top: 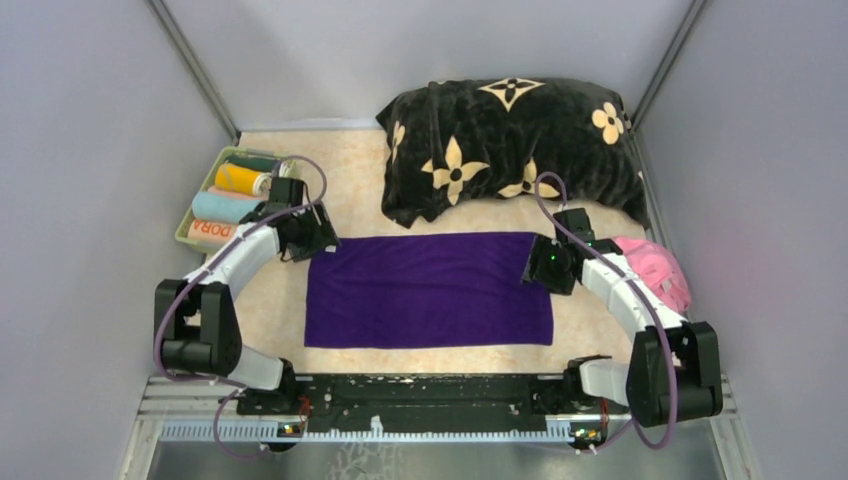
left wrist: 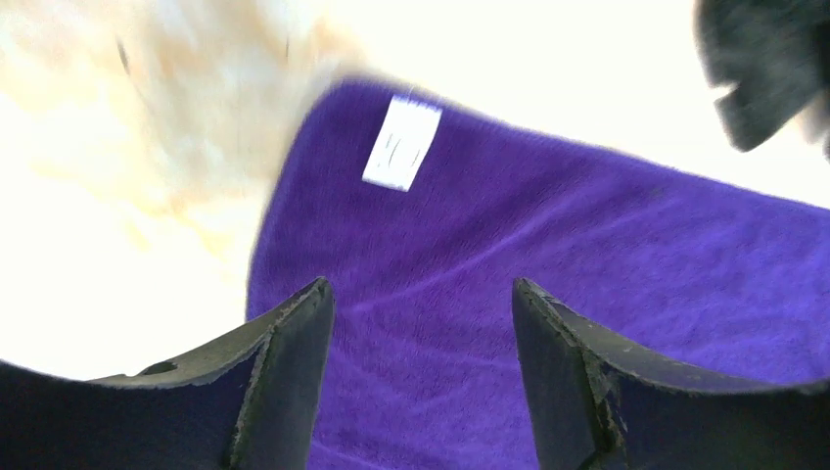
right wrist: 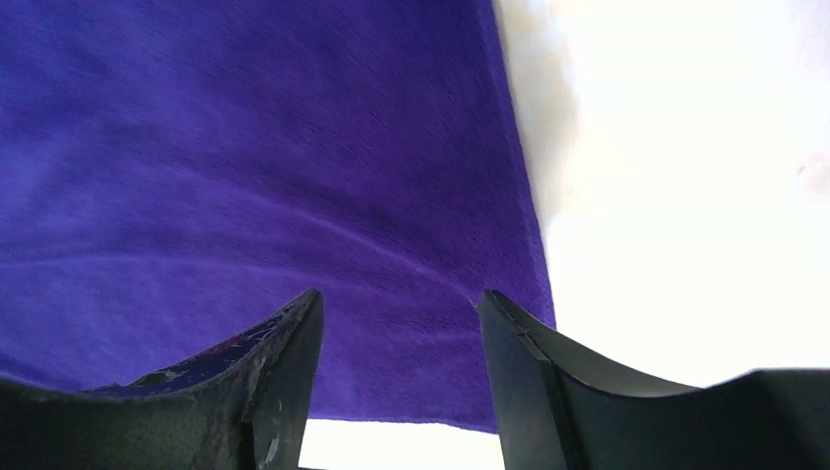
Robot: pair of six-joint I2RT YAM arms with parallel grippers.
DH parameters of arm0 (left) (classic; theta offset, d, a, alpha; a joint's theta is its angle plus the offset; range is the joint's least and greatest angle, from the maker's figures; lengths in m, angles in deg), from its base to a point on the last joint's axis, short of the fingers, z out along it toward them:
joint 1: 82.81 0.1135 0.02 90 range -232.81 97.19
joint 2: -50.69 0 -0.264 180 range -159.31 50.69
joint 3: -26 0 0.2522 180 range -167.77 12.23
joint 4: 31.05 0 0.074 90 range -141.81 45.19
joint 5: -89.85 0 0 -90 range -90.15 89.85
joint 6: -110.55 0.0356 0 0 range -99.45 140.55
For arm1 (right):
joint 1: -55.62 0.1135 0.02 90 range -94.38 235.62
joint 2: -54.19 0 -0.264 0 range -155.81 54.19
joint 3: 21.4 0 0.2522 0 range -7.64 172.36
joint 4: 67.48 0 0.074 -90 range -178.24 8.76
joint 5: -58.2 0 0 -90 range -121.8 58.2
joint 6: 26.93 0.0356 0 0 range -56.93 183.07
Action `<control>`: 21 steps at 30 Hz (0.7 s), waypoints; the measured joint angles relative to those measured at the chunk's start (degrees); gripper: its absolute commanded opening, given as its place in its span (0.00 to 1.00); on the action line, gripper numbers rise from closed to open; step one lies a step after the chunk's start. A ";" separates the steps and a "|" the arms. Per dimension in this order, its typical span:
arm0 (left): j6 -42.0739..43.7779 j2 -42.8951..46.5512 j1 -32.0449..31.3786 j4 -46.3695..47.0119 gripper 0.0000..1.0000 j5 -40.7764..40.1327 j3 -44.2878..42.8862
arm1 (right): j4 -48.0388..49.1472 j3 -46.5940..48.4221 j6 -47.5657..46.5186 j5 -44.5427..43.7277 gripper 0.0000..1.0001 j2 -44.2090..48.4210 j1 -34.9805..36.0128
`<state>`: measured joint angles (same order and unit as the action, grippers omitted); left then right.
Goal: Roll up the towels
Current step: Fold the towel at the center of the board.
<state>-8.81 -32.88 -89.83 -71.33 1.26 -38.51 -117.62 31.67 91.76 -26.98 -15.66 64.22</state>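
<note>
A dark purple towel (top: 430,290) lies spread flat in the middle of the table. My left gripper (top: 318,245) hangs open over its far left corner, where the left wrist view shows purple towel (left wrist: 548,245) with a white label (left wrist: 402,143) beyond the two spread fingers (left wrist: 294,343). My right gripper (top: 537,262) is open over the far right corner; the towel's right edge (right wrist: 294,166) runs between its fingers (right wrist: 284,362). Neither holds anything. A crumpled pink towel (top: 660,268) lies behind the right arm.
A green basket (top: 190,228) at the far left holds several rolled towels, one orange marked "DORA" (top: 212,232). A big black plush cushion (top: 510,145) with beige flowers fills the far right. Grey walls close in both sides.
</note>
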 measured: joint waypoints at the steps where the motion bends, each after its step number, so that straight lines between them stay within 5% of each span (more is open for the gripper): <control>1: 2.05 -0.26 0.09 -1.14 0.71 -0.48 -2.47 | 0.09 1.31 -0.74 0.00 0.60 0.37 0.00; 8: 16.59 -6.60 0.83 -3.30 0.63 -3.32 -15.02 | 4.55 4.61 -4.07 1.88 0.60 4.17 -0.02; 17: 29.42 -15.23 3.13 -3.78 0.55 -3.39 -16.55 | 8.50 3.37 -6.58 5.64 0.60 7.43 0.00; 21: 33.09 -17.29 3.85 -3.91 0.44 -2.01 -18.36 | 9.81 2.86 -7.13 6.78 0.60 8.70 -0.02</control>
<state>24.28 -50.17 -85.99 -75.24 -0.75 -56.87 -107.81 34.53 84.63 -20.21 -6.96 64.20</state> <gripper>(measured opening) 0.514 0.600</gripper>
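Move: The purple towel's far left corner, with its tag, lies about 8 cm ahead of the left hand, 3 cm to its left and 5 cm below. The white tag sits just inside that corner, some 5 cm ahead of the hand. The green basket's middle is roughly 16 cm ahead and 21 cm left. From the right hand, the towel's far right corner is about 14 cm ahead and 3 cm right; the pink towel lies level, some 23 cm right. Forward about 7 cm and left some 5 cm, the left hand arcs up over the towel and sinks back to its starting height by the purple towel's far left corner, turning clockwise about 25 degrees, its left side rising, while its fingers partly close without a grip. The right hand lifts away about 7 cm and goes forward 5 cm above the towel's right part, fingers swinging forward, opening unchanged. ##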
